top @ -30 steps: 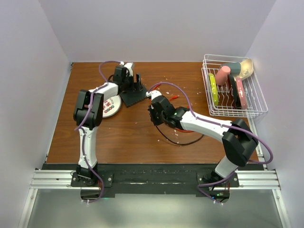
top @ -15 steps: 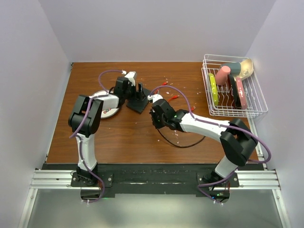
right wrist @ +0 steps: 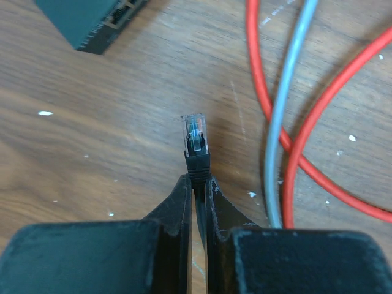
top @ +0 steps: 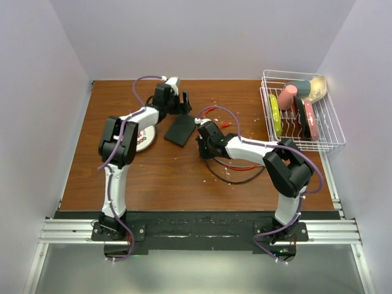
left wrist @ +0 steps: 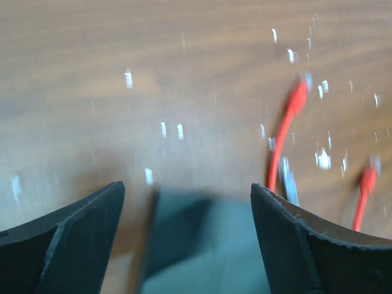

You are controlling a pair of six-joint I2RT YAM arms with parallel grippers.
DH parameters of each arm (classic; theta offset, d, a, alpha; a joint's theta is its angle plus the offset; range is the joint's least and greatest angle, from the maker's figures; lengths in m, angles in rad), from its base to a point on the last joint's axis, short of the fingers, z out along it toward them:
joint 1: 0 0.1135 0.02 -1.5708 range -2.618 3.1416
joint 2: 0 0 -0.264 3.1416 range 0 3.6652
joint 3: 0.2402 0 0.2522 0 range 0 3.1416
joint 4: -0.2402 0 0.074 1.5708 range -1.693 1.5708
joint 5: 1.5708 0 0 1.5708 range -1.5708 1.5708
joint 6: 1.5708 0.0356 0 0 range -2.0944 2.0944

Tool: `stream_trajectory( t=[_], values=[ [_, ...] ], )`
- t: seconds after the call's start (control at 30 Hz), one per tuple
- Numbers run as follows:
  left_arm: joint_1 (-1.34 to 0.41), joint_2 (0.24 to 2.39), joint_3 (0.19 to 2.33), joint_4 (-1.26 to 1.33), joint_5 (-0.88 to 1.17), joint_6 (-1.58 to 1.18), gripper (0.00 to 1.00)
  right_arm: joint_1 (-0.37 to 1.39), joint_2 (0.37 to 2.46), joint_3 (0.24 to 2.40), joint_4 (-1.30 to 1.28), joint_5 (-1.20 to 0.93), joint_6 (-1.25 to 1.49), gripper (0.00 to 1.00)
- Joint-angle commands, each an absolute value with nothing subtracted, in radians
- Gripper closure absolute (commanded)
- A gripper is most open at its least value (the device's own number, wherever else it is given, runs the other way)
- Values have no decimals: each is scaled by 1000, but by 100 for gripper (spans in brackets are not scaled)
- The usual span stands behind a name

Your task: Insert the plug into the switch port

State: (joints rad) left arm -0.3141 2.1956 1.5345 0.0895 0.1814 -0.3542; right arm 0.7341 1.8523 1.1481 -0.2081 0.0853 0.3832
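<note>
The switch (top: 179,130), a flat black box, lies on the brown table. In the right wrist view its corner (right wrist: 92,18) shows at the top left, with sockets along its edge. My left gripper (top: 179,101) is open and empty just beyond the switch. In the left wrist view the left gripper (left wrist: 187,187) has its jaws wide apart, with the blurred dark switch (left wrist: 208,245) below. My right gripper (top: 202,139) is just right of the switch. It (right wrist: 197,179) is shut on the black boot of the plug (right wrist: 194,131), whose clear tip points towards the switch, a short way off.
A round white plate with red dots (top: 142,138) lies left of the switch. Red cables (right wrist: 257,92) and a grey one (right wrist: 285,110) run right of the plug. A black cable loop (top: 236,177) lies under the right arm. A wire rack with dishes (top: 300,113) stands at the far right.
My left gripper has let go of the switch and drawn back towards the far side. The switch now lies flat. My right gripper with the plug has come down closer to the table.
</note>
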Motion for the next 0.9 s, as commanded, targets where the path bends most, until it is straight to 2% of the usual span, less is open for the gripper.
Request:
stream_trajectory(
  t=[0.0, 0.13, 0.3, 0.47, 0.57, 0.87],
  values=[
    [-313, 2328, 1793, -129, 114, -304, 17, 741, 1818, 1187, -189, 58, 396, 100],
    [-337, 2437, 1985, -288, 49, -246, 27, 738, 1792, 1170, -206, 69, 393, 100],
    [-394, 2427, 1967, -315, -77, -210, 31, 736, 1753, 1155, -218, 77, 390, 100],
    [-426, 2355, 1823, -270, -83, -213, 45, 735, 1724, 1152, -238, 97, 390, 100],
    [-440, 2292, 1697, -218, -84, -230, 50, 735, 1721, 1143, -242, 97, 387, 100],
    [-445, 2112, 1372, -127, -48, -299, 54, 735, 1678, 1052, -225, 74, 385, 100]
  ],
)
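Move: The switch lies about 8 cm back of the left hand, only a centimetre to its left and some 4 cm lower. The plate is about 16 cm to the left hand's left and 9 cm back, and a red cable end about 11 cm to its right, roughly level with it. From the right hand, still holding the plug, the switch is about 12 cm ahead, 9 cm left and slightly lower; another red cable end lies about 12 cm ahead and 9 cm right. The switch is taken by its far end and drawn back towards the robot: the left hand reaches about 5 cm forward, sinks beyond the switch, then pulls back some 9 cm while its fingers close by roughly half around that end and its left side rolls up. The right hand keeps the plug pinched, lifts about 4 cm, then dips halfway back, easing slightly back and right. ##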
